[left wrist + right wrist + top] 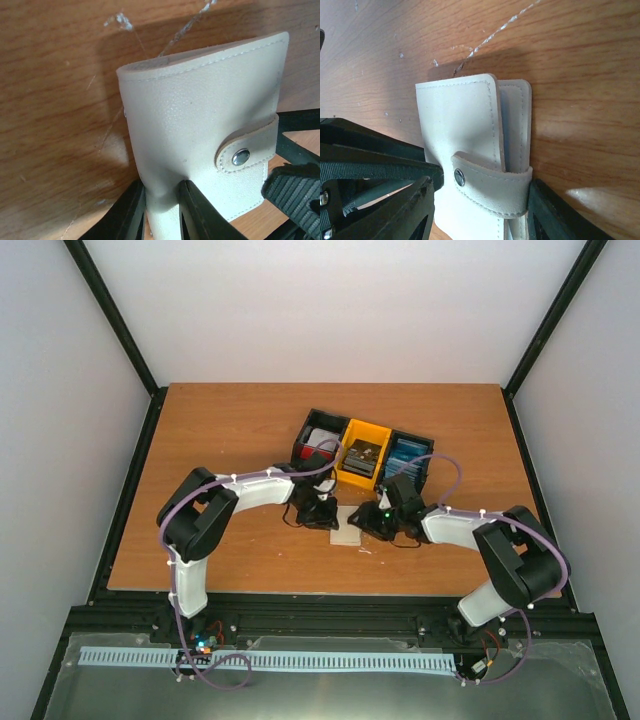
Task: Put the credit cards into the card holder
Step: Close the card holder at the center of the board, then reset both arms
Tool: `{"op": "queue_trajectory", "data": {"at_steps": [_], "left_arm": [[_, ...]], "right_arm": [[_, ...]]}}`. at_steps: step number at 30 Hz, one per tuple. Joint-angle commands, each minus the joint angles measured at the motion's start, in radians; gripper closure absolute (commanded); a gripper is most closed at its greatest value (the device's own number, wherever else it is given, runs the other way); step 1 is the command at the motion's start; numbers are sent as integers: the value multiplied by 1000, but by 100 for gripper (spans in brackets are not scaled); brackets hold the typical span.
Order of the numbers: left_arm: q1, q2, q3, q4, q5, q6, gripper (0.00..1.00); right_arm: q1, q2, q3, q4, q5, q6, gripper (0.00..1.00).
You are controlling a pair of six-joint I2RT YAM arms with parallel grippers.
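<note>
The beige card holder (347,527) lies on the table between both grippers, its snap tab (240,157) fastened. My left gripper (162,200) is shut on the card holder (200,110), pinching a fold of its cover near one corner. My right gripper (480,215) stands open and wide around the card holder (460,125), with one finger (547,215) against the tab's folded end and the other at the opposite edge. The credit cards sit in the bin tray: silver-and-red (320,438), dark grey (362,455) and pale blue (405,452).
The black-and-yellow bin tray (366,425) stands just behind the grippers. Both arms reach inward, the left gripper (322,512) and the right gripper (372,523) almost touching. White scratches (495,32) mark the wooden tabletop. Black frame posts stand at the back corners.
</note>
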Motion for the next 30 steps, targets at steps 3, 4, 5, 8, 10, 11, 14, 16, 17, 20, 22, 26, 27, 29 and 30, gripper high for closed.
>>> {"op": "queue_trajectory", "data": {"at_steps": [3,4,5,8,10,11,14,16,17,20,22,26,27,29,30], "left_arm": [[5,67,-34,-66,-151,40,80],[7,63,-41,-60,-151,43,80],[11,57,-50,-53,-148,47,80],[19,53,-66,-36,-151,73,83],[20,56,-68,-29,-152,92,83],[21,55,-70,-23,-147,101,83],[21,50,-75,4,-94,127,83],[20,44,-75,27,-41,145,81],[20,39,-74,38,-13,148,80],[21,21,-61,41,27,149,74],[27,-5,-51,9,-35,143,68],[81,-134,-81,14,-110,106,46],[97,-177,-82,16,-130,101,41],[112,-273,-78,15,-187,90,31],[115,-319,-79,20,-215,82,27]], "right_arm": [[10,-69,-26,53,-116,17,51],[10,-82,-26,43,-103,8,51],[9,-94,-25,26,-82,-2,51],[8,-113,-1,-72,42,-42,51],[8,-108,26,-150,117,-72,51],[8,-98,39,-178,136,-86,50],[10,-53,84,-243,149,-125,51],[9,-43,98,-259,149,-131,53],[10,-47,100,-265,157,-130,54],[10,-83,114,-313,209,-129,55],[9,-116,130,-366,264,-132,55],[8,-227,137,-444,378,-134,53],[8,-259,144,-468,403,-137,51],[5,-322,162,-521,458,-148,50],[3,-354,174,-549,485,-158,49]]}}
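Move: The card holder's middle lies about 2 cm right and 1 cm ahead of the left hand, barely below its fingertips; from the right hand it is some 2 cm left, level fore and aft, and 2 cm below. The tray's yellow compartment is about 16 cm ahead and 5 cm right of the left hand. The tray's right black compartment stands roughly 14 cm ahead and 10 cm right of the right hand. Both hands come free of the closed card holder and part. The left fingertips hold near its left edge, then lift off late, opening from nearly shut to about two-thirds while going left, up and slightly forward, about 5 cm in all. The right, half open, leaves the strap edge, rising slightly, then going right about 5.5 cm and up, its fingers swinging some 20 degrees more downward. ##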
